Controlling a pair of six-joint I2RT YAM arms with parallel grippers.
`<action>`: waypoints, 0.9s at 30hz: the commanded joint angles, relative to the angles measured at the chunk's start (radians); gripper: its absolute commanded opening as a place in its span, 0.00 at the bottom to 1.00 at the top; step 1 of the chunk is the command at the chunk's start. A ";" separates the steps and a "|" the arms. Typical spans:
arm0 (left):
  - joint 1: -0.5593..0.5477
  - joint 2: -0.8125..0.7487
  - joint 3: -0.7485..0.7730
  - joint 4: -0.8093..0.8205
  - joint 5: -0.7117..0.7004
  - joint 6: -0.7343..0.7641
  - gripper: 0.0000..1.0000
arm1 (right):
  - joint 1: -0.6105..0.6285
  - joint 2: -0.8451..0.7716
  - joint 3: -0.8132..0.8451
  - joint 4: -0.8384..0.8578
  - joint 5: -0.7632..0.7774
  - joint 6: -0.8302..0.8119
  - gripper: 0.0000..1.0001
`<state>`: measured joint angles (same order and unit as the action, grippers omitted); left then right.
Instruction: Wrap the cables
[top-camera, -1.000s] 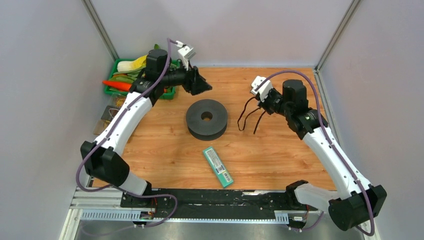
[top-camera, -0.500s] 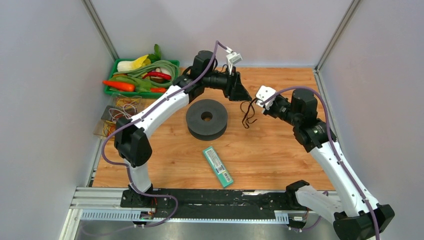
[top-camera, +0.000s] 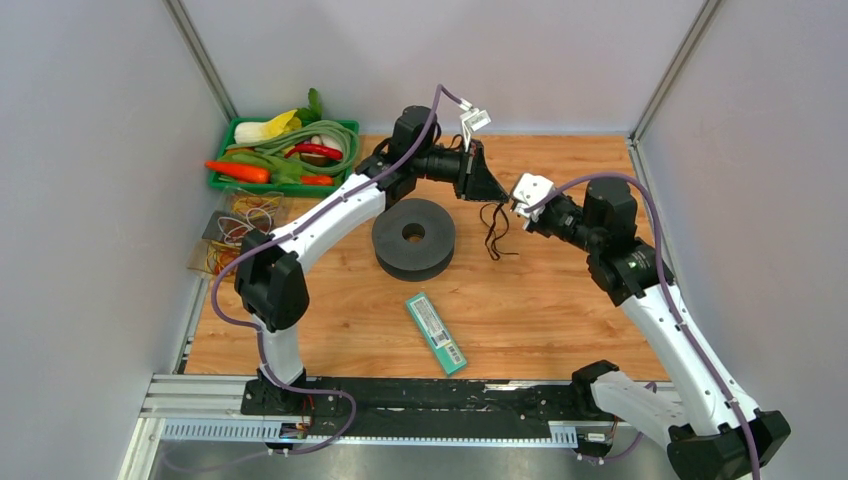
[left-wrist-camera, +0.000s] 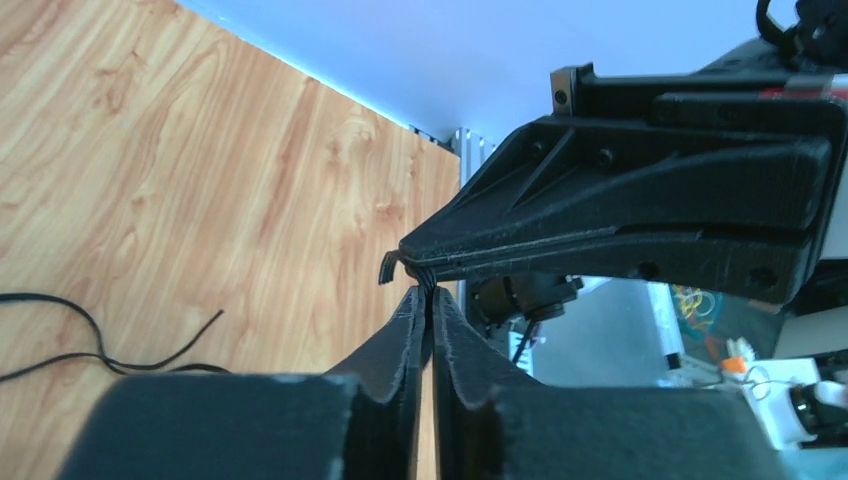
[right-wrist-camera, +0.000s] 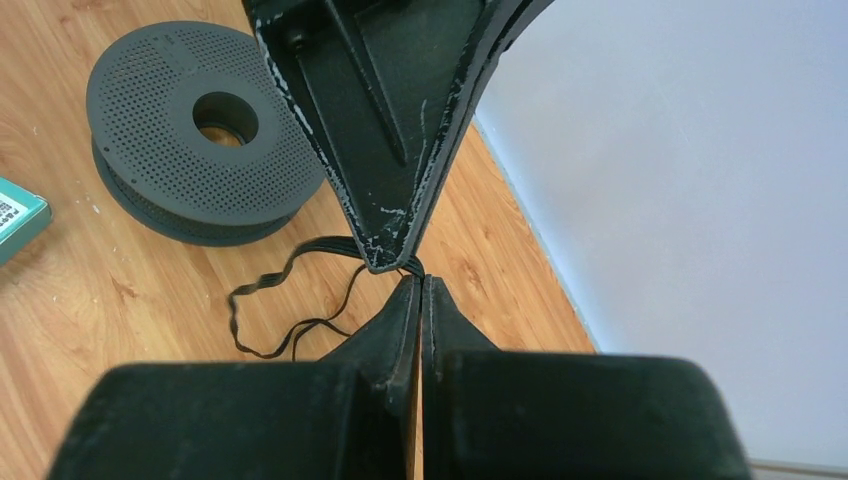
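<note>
The cables (top-camera: 493, 230) are thin black strands hanging in limp loops to the wood, right of the dark grey spool (top-camera: 413, 238). My right gripper (top-camera: 514, 205) is shut on their upper ends, and short strand tips stick out past its fingertips (left-wrist-camera: 415, 252). My left gripper (top-camera: 496, 193) meets it tip to tip from the left, its jaws pinched on the same bundle (left-wrist-camera: 430, 285). In the right wrist view the loops (right-wrist-camera: 262, 300) dangle below the left gripper's fingers (right-wrist-camera: 385, 170), above the right gripper (right-wrist-camera: 418, 280). The spool (right-wrist-camera: 205, 130) lies flat beyond them.
A teal box (top-camera: 437, 333) lies on the wood in front of the spool. A green tray (top-camera: 222, 181) of vegetables stands at the back left, with a tangle of yellowish wires (top-camera: 237, 232) beside the table's left edge. Grey walls close in the back and sides.
My left arm swung right from beside the tray to the right gripper, and its jaws closed on the cables. The right gripper rose slightly, the cables bunching beneath it.
</note>
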<state>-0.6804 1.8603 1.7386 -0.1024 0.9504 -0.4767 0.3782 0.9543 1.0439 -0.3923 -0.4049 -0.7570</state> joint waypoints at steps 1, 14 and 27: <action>-0.005 -0.022 -0.024 0.096 0.037 -0.017 0.00 | 0.005 0.011 0.018 0.076 -0.038 0.074 0.01; 0.054 -0.113 -0.155 0.314 0.040 -0.124 0.00 | 0.002 0.023 0.011 0.073 0.000 0.183 0.42; 0.105 -0.173 -0.240 0.531 0.057 -0.284 0.00 | -0.024 -0.003 0.071 0.096 -0.095 0.448 1.00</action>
<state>-0.5797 1.7519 1.5246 0.2436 0.9791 -0.6556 0.3561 0.9749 1.0821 -0.3840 -0.4171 -0.4793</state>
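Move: The black cable sits between both sets of fingertips, practically at the left hand's point and the right hand's point alike; the right fingers are shut on it. Its tail reaches the table about 28 cm below and roughly 6 cm ahead of the left hand. From that hand the grey spool lies some 18 cm left, 7 cm ahead and 25 cm below; the teal box is around 14 cm back, 13 cm left and 28 cm below. Finish closing the left gripper on the cable right beside the right fingertips, and let it dip about a centimetre. Then open the right gripper wide to let the cable go, keeping that hand nearly in place while tilting it some 15 degrees. Draw the left gripper about 4 cm to the left, a little forward and up, away from the right fingers, keeping its pinch. ##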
